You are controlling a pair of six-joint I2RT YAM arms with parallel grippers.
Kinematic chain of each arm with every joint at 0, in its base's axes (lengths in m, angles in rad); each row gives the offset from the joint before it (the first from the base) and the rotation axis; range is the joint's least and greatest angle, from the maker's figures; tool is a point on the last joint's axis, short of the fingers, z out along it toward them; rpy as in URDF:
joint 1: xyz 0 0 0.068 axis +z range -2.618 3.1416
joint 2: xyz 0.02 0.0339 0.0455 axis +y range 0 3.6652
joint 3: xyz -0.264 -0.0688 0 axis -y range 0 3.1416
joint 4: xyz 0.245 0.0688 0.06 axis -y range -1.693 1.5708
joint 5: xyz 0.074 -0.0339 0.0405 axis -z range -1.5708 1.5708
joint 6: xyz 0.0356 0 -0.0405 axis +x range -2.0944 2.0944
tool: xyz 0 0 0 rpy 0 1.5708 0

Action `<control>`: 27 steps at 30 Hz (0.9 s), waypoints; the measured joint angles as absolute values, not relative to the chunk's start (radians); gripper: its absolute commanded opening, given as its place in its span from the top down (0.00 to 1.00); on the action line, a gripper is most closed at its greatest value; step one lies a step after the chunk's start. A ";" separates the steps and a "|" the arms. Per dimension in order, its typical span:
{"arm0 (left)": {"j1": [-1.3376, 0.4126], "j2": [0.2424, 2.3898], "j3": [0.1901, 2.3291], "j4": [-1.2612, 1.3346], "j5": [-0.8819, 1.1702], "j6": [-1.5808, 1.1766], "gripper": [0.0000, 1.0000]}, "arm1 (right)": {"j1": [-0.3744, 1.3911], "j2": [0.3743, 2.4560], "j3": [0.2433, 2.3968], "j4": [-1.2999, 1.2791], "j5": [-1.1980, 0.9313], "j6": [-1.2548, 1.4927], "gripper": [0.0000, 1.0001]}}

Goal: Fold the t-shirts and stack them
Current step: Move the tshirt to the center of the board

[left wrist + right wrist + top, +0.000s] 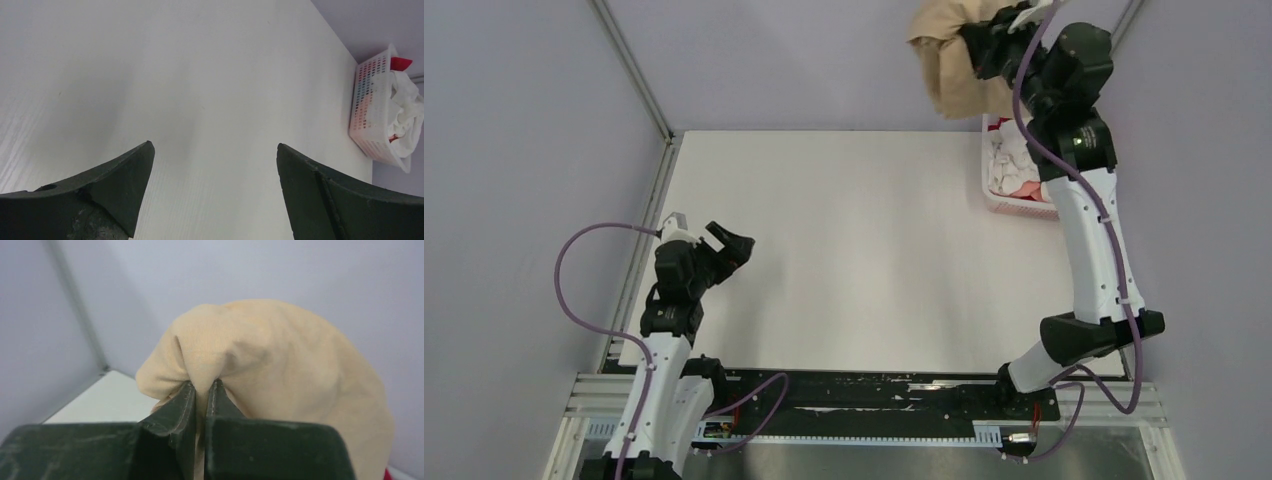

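My right gripper [976, 42] is shut on a bunched fold of the tan-beige t-shirt [949, 62] and holds it high in the air at the far right, above and just left of the basket. In the right wrist view the cloth [280, 355] balloons over the pinched jaws of that gripper [202, 385]. White t-shirts [1009, 160] and a coral-pink one [1031, 190] lie in the basket; a red one [401, 63] pokes out at its far end. My left gripper [729, 243] is open and empty, low over the table's left side.
The white lattice basket [1016, 207] stands at the table's far right edge and shows in the left wrist view [370, 100]. The white table [844, 250] has metal frame posts at its back corners and grey walls around.
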State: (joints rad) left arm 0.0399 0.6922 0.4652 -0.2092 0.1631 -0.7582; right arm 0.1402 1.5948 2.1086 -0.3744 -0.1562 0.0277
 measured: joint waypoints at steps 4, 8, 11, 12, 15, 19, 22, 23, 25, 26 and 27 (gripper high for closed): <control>0.040 0.596 0.474 -0.284 0.142 -0.759 0.00 | 0.352 1.549 2.098 -0.360 -0.258 -0.010 1.00; 0.040 0.493 0.504 -0.388 0.106 -0.764 0.00 | 0.440 1.517 2.015 -0.353 -0.318 -0.042 1.00; 0.040 0.422 0.542 -0.479 0.071 -0.769 0.00 | 0.486 1.486 1.875 -0.349 -0.342 -0.083 1.00; 0.040 0.403 0.554 -0.507 0.056 -0.772 0.00 | 0.496 1.477 1.822 -0.345 -0.347 -0.093 1.00; 0.040 0.347 0.588 -0.587 0.009 -0.781 0.00 | 0.509 1.455 1.639 -0.340 -0.352 -0.109 1.00; 0.040 0.305 0.605 -0.674 -0.044 -0.789 0.00 | 0.509 1.436 1.369 -0.307 -0.340 -0.110 0.85; 0.040 0.304 0.598 -0.709 -0.049 -0.792 0.00 | 0.510 1.441 1.116 -0.288 -0.238 -0.070 0.49; 0.040 0.307 0.590 -0.711 -0.035 -0.792 0.00 | 0.510 1.444 1.092 -0.294 -0.223 -0.061 0.35; 0.040 0.324 0.567 -0.702 0.006 -0.791 0.00 | 0.509 1.465 1.004 -0.297 -0.125 0.001 0.07; 0.040 0.339 0.550 -0.689 0.038 -0.791 0.00 | 0.509 1.475 0.975 -0.303 -0.073 0.027 0.01; 0.040 0.360 0.530 -0.668 0.078 -0.792 0.00 | 0.509 1.484 0.958 -0.319 -0.025 0.057 0.00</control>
State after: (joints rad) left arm 0.0402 0.3595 0.5297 -0.6678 0.0784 -0.7918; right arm 0.5091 1.4837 0.9585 -0.3195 -0.0254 0.0570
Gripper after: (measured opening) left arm 1.000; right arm 0.861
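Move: The right hand already holds the tan t-shirt high up. The board's centre, where the shirt is being taken, lies about 12 cm back, 21 cm to this hand's left and some 52 cm below. The basket of clothes is roughly 10 cm farther forward, 24 cm to the hand's right and 44 cm below. From the left hand the board's centre is about 4 cm ahead, 26 cm to its right and 15 cm below. The right fingers keep their pinch on the tan t-shirt as the hand swings left about 17 cm and back, then plunges some 45 cm to the board, curving back to the right by 8 cm while the fingers tip more than 50 degrees downward. Near the bottom they open wide to let the shirt go. The empty left hand draws back about 7 cm, rising and then sinking again, still open. ##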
